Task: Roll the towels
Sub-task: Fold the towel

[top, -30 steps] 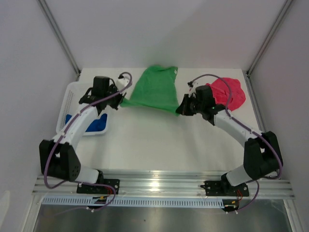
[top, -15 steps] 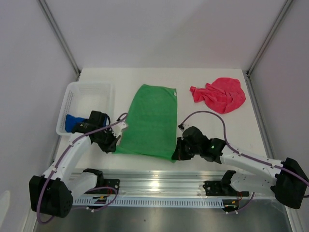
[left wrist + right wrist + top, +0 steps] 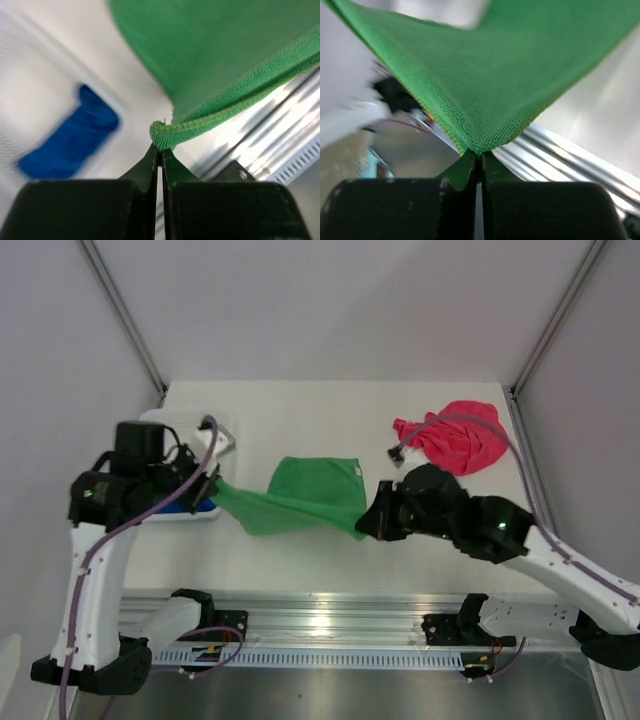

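The green towel hangs stretched in the air between my two grippers, above the middle of the table. My left gripper is shut on its left corner. At the other end, my right gripper is shut on the right corner. The cloth sags between them, and its far edge looks to reach the table. A pink-red towel lies crumpled at the back right. The blue towel lies in the white basket, mostly hidden under my left arm, and shows as a blurred patch in the left wrist view.
The white mesh basket stands at the left of the table, behind my left arm. An aluminium rail runs along the near edge, and grey walls close in on both sides.
The green towel was dragged toward the near edge and lay flat half a second ago. Both arms have since risen and lifted it by its near corners.
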`<state>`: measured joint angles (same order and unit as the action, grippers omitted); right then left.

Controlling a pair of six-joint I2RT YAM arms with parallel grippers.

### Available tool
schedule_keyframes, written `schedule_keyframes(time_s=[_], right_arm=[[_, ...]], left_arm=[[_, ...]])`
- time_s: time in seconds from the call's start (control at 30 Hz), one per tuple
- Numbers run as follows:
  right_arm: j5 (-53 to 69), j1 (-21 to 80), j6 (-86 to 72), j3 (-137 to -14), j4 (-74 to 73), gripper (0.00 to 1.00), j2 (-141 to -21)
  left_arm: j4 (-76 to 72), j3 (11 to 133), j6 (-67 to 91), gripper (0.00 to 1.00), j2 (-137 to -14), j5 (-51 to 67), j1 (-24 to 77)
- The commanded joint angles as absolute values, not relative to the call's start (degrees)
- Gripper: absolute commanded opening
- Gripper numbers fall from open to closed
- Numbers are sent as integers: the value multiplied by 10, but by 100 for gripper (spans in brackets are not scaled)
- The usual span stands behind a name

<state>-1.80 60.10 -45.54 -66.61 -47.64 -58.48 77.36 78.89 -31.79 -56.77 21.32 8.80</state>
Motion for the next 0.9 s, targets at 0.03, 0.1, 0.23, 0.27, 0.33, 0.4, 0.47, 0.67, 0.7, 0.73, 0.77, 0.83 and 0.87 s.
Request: schedule_keyframes(time_s=[0.03, 0.1, 0.23, 0.27, 0.33, 0.4, 0.47, 0.67, 0.7, 0.73, 0.77, 0.83, 0.87], right_arm=[[-155, 601, -357, -849, -583, 0, -562], [-209, 598, -317, -925, -581, 0, -574], [-255, 592, -225, -1059, -565, 0, -612], [-259, 591, -190, -1089, -556, 0, -630], [-273, 591, -162, -1171, -550, 0, -648], [-284, 591, -122, -1219, -536, 0, -666], [-301, 590, -97, -1228, -509, 0, -671], [-348, 583, -12, -1222, -423, 0, -687], [-351, 577, -5, -1220, -411, 0, -690], [-352, 557, -3, -1216, -389, 0, -696], [-339, 541, -3, -1209, -379, 0, -700], [-297, 494, -3, -1207, -368, 0, -714], [-212, 418, -27, -1215, -373, 0, -740]], left_arm=[[841, 1057, -267, 1, -581, 131, 78], [815, 1170, -255, 1, -595, 112, 78], [773, 1245, -248, 1, -617, 104, 79], [767, 1268, -246, 1, -627, 100, 79], [751, 1312, -243, 1, -636, 90, 79], [733, 1331, -240, 1, -645, 88, 79], [720, 1362, -240, 1, -650, 82, 79], [674, 1387, -245, 1, -688, 64, 79], [667, 1385, -245, 1, -693, 62, 79], [650, 1383, -245, 1, -707, 61, 79], [639, 1381, -243, 1, -714, 57, 79], [615, 1356, -239, 1, -731, 55, 79], [593, 1342, -235, 1, -737, 54, 79]])
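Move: Already pinched by two corners, the green towel sags between the hands. Its middle lies about 10 cm ahead of the left hand, 16 cm to its right and 14 cm lower; from the right hand it is roughly 14 cm ahead, 10 cm left and 13 cm down. The blue towel in the tray is some 16 cm ahead, 17 cm left and 23 cm below the left hand. The red towel lies about 40 cm ahead, 32 cm right and 24 cm below the right hand. Sweeping up together, fast at first and then easing off, both hands hoist the pinched corners some 30 cm above the table. The right also goes about 11 cm forward and slightly right, while the left sways a little back, then ends about 4 cm forward. Both wrists tip the fingers up by roughly 50 degrees, the grip staying shut. ##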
